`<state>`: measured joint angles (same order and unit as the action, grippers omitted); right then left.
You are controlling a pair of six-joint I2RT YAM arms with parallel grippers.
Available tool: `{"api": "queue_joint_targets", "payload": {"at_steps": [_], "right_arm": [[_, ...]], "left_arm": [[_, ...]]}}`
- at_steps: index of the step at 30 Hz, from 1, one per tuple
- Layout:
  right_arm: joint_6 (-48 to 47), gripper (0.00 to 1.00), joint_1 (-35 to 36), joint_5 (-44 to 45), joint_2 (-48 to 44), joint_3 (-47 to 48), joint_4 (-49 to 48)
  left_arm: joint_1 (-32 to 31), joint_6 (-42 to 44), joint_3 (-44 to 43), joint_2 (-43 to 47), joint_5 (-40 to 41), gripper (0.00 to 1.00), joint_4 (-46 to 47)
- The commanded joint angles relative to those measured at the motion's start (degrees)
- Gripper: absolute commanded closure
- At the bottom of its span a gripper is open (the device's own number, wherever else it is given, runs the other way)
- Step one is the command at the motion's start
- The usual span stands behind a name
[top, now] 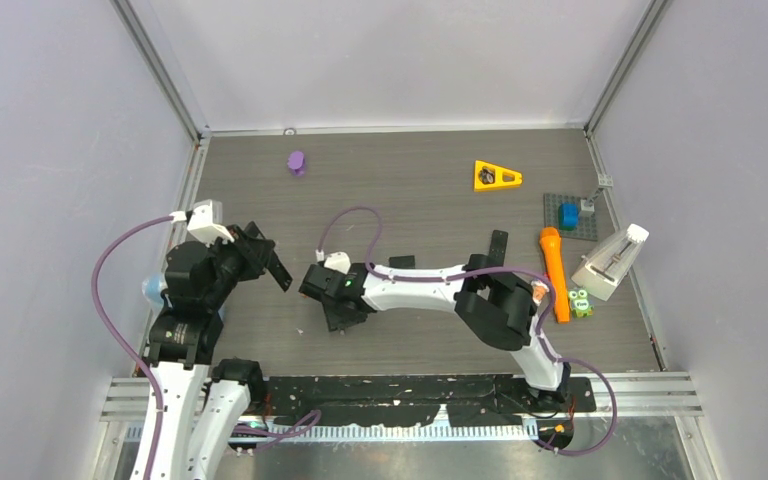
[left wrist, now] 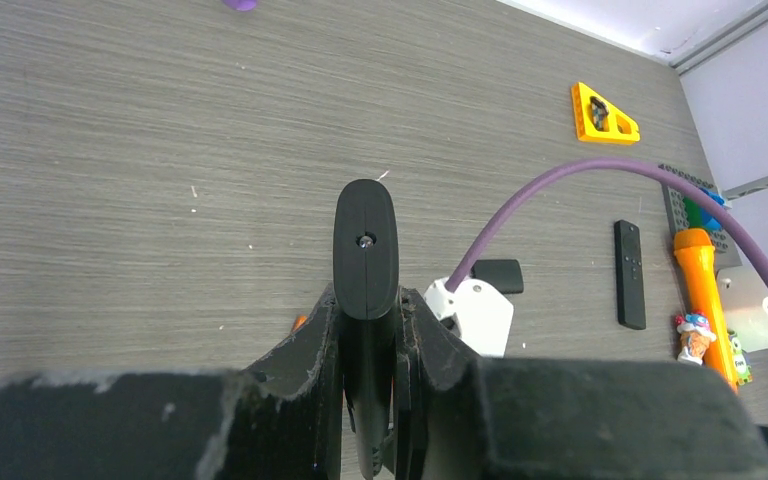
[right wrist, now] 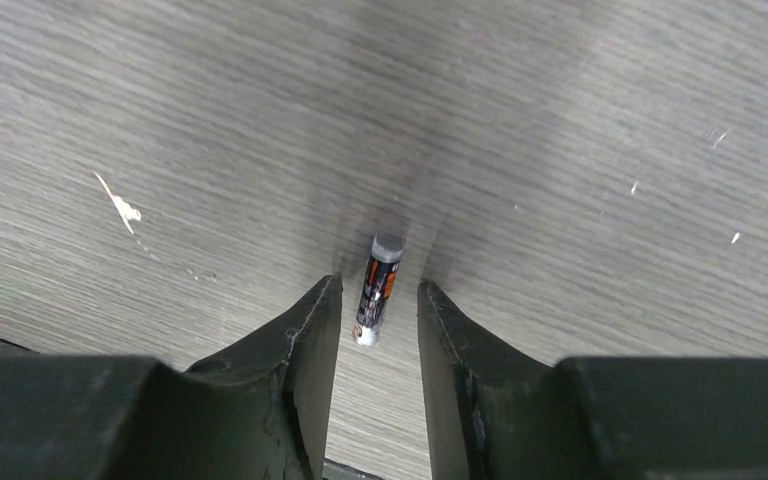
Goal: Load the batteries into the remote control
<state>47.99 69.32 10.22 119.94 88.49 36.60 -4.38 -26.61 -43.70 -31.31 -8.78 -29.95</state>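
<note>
My left gripper (left wrist: 368,300) is shut on a black remote control (left wrist: 365,245), which stands out past the fingertips above the table; in the top view this gripper (top: 258,256) is at the left with the remote (top: 279,271) pointing right. My right gripper (top: 338,308) hangs low over the table centre. In the right wrist view a thin battery (right wrist: 378,288), dark with orange marks and silver ends, lies on the table between that gripper's (right wrist: 378,292) open fingertips, with a gap on each side.
A second black remote (top: 498,248) and a small black cover (top: 401,262) lie right of centre. At the right are a long orange stick (top: 554,272), a frog toy (top: 580,302), a white block (top: 610,262) and a grey baseplate (top: 585,224). A yellow wedge (top: 496,176) and a purple piece (top: 297,161) lie far back.
</note>
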Motion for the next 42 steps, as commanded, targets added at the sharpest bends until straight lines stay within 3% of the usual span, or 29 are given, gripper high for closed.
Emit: {"api": "queue_joint_targets", "payload": {"at_steps": [1, 4, 6, 7, 9, 16, 24, 30, 33, 38, 39, 42], "right_arm": [[-0.83, 0.6, 2.54, 4.12, 1.9, 2.56, 6.41], [-0.46, 0.63, 3.17, 4.12, 2.37, 2.3, 6.86], [-0.22, 0.71, 3.34, 4.15, 2.31, 1.85, 6.86], [-0.29, 0.84, 3.36, 4.22, 1.85, 1.33, 6.56], [-0.82, 0.93, 3.37, 4.73, 0.46, 0.28, 5.42], [-8.95, 0.95, 3.05, 9.03, -12.63, -8.39, -5.98], [-27.1, 0.95, 2.14, 3.82, -44.4, -31.63, -29.23], [-39.81, 0.95, 3.61, 10.09, -61.08, -35.89, -40.0], [-44.44, 0.95, 3.63, 10.8, -62.7, -35.93, -42.05], [-50.71, 0.95, 3.65, 10.65, -64.33, -36.21, -43.62], [-50.8, 0.95, 3.53, 10.67, -64.19, -33.93, -42.4], [-49.31, 0.95, 3.13, 9.74, -60.14, -24.85, -27.03]], "left_arm": [[-0.13, -0.4, 0.02, 0.52, 2.07, 1.0, 0.56], [-0.1, -0.91, 0.36, 0.67, 2.14, 1.0, 0.58], [-0.1, -1.2, 0.58, 0.85, 1.9, 1.0, 0.75], [-0.1, -1.41, 0.7, 0.88, 1.65, 1.0, 0.84], [-0.11, -1.77, 0.89, 1.18, 1.19, 1.0, 0.86], [-0.1, -2.36, 1.2, 2.13, -4.34, 1.0, 1.34], [-0.1, -5.28, 1.07, -0.21, -20.17, 1.0, 9.23], [-0.11, -10.4, -0.67, -5.7, -28.96, 1.0, 15.92], [-0.12, -15.67, -0.97, -8.48, -34.53, 1.0, 22.52], [-0.18, -29.19, 3.18, -12.6, -43.95, 1.0, 48.62], [-0.19, -32.33, 4.11, -13.38, -43.76, 1.0, 52.38], [-0.46, -43.6, 6.62, -15.69, -40.99, 1.0, 58.84]]}}
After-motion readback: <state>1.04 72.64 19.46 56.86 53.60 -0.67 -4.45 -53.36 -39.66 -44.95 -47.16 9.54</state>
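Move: The battery lies on the table just under the right fingertips, about 2 cm back and 1 cm to the hand's right, roughly 1 cm lower. From that hand, the orange batteries are about 7 cm ahead and 4 cm left, and the remote control in the left fingers is some 6 cm ahead, 11 cm left and 22 cm up. From the left hand, the loose battery is about 9 cm back, 13 cm right and 24 cm below. The battery is straddled by the right fingers, which slide back about 2 cm, close to pinch it, then lift it roughly 30 cm while drawing some 10 cm right, the wrist swinging up from pointing down to aim towards the remote control. The left hand keeps its grip and, after a short wait, carries the remote control about 11 cm right and 7 cm up, turning some 35 degrees clockwise and rolling its right side up... its left side down. ##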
